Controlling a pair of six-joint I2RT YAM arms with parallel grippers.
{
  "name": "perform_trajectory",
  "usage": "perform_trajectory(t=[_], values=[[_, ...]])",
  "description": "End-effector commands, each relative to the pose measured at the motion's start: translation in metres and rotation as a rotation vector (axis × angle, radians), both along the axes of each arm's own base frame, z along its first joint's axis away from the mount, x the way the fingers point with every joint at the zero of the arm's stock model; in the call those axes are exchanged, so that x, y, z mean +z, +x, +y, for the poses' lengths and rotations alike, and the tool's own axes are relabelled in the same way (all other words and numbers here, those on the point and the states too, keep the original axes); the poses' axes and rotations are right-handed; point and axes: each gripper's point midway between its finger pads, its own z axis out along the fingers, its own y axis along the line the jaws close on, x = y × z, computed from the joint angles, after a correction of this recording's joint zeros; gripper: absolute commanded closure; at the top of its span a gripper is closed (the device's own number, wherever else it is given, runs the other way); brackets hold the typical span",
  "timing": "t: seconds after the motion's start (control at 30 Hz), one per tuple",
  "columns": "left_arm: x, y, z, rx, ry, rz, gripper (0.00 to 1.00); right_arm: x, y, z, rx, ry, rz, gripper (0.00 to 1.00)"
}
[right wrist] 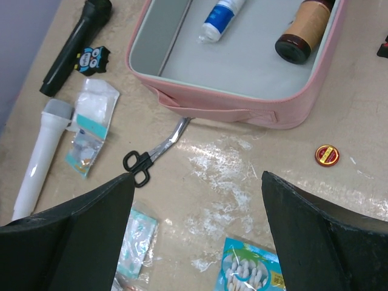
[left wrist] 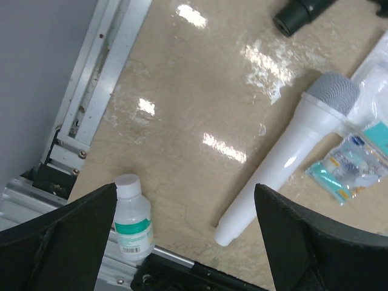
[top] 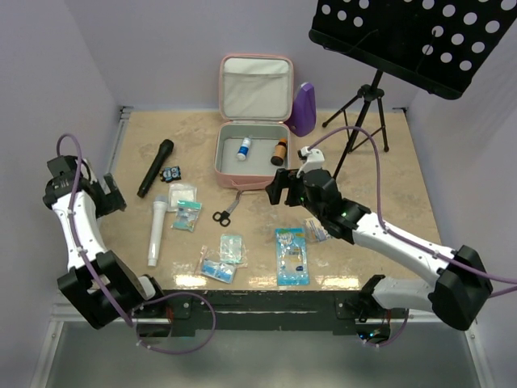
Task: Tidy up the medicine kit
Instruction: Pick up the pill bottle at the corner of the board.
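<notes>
The pink medicine kit (top: 252, 173) lies open at the back centre, its lid (top: 256, 86) upright. A blue-and-white tube (right wrist: 221, 18) and a brown bottle (right wrist: 306, 30) lie on its grey lining. My right gripper (top: 279, 187) hovers open just in front of the kit's front wall (right wrist: 230, 109), above bare table, empty (right wrist: 197, 182). Scissors (right wrist: 154, 151) lie by that wall, and a small red tin (right wrist: 327, 155) to its right. My left gripper (top: 113, 194) is open and empty (left wrist: 185, 203) at the far left. Below it are a small green-labelled bottle (left wrist: 133, 223) and a white microphone (left wrist: 291, 154).
A black microphone (top: 155, 167) and an owl figure (top: 170, 173) lie left of the kit. Several plastic packets (top: 187, 215) and a blue packet (top: 292, 255) lie near the front. A purple object (top: 304, 109) and a music stand (top: 367, 101) stand at the back right.
</notes>
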Motion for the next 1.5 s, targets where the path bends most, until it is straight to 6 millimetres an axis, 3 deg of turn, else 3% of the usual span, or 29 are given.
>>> perform_trajectory(t=[0.0, 0.13, 0.2, 0.33, 0.57, 0.73, 0.83, 1.47], values=[[-0.02, 0.008, 0.036, 0.2, 0.087, 0.028, 0.0, 0.023, 0.014, 0.009, -0.026, 0.033, -0.037, 0.1], [-0.06, -0.015, 0.062, 0.267, 0.086, 0.185, 0.0, 0.019, 0.017, 0.015, -0.029, 0.044, -0.012, 0.1], [-0.066, -0.023, 0.071, 0.238, 0.095, 0.199, 0.01, 0.012, 0.019, 0.014, -0.043, 0.033, 0.002, 0.1], [-0.06, -0.03, 0.081, 0.139, 0.135, 0.22, 0.01, 0.0, 0.021, 0.013, -0.061, 0.014, 0.025, 0.1], [-0.062, -0.044, 0.062, -0.021, 0.096, 0.26, 0.04, -0.008, 0.026, 0.02, -0.051, -0.007, 0.047, 0.1], [-0.084, -0.068, 0.037, -0.138, 0.01, 0.35, 0.1, 0.005, 0.031, 0.02, -0.058, -0.013, 0.018, 0.1], [-0.096, -0.085, 0.023, -0.187, -0.028, 0.402, 0.13, -0.001, 0.027, 0.014, -0.064, -0.037, 0.034, 0.1], [-0.115, -0.126, 0.007, -0.193, 0.007, 0.492, 0.24, -0.011, 0.02, 0.004, -0.079, -0.041, 0.043, 0.1]])
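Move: The pill bottle at the board's near-left corner lies about 16 cm back of the left hand, only some 1 cm to its left and roughly 16 cm below. The white microphone's middle is some 3 cm back and 13 cm to the right of that hand, the teal packet about 3 cm ahead and 24 cm right, both some 17 cm down. From the right hand, the bottle is some 23 cm back, 55 cm left and 22 cm below. The pill bottle is closed in on by the empty left hand, which first swings about 6 cm left while dropping some 8 cm, then draws back and to the right, ending about 12 cm back and 12 cm lower. Its wrist tips until the fingers point straight down and turns clockwise after a small opposite turn; the fingers narrow to about three-quarters open around the bottle's top, not gripping. The right hand, empty, sinks about 3 cm and eases forward. ##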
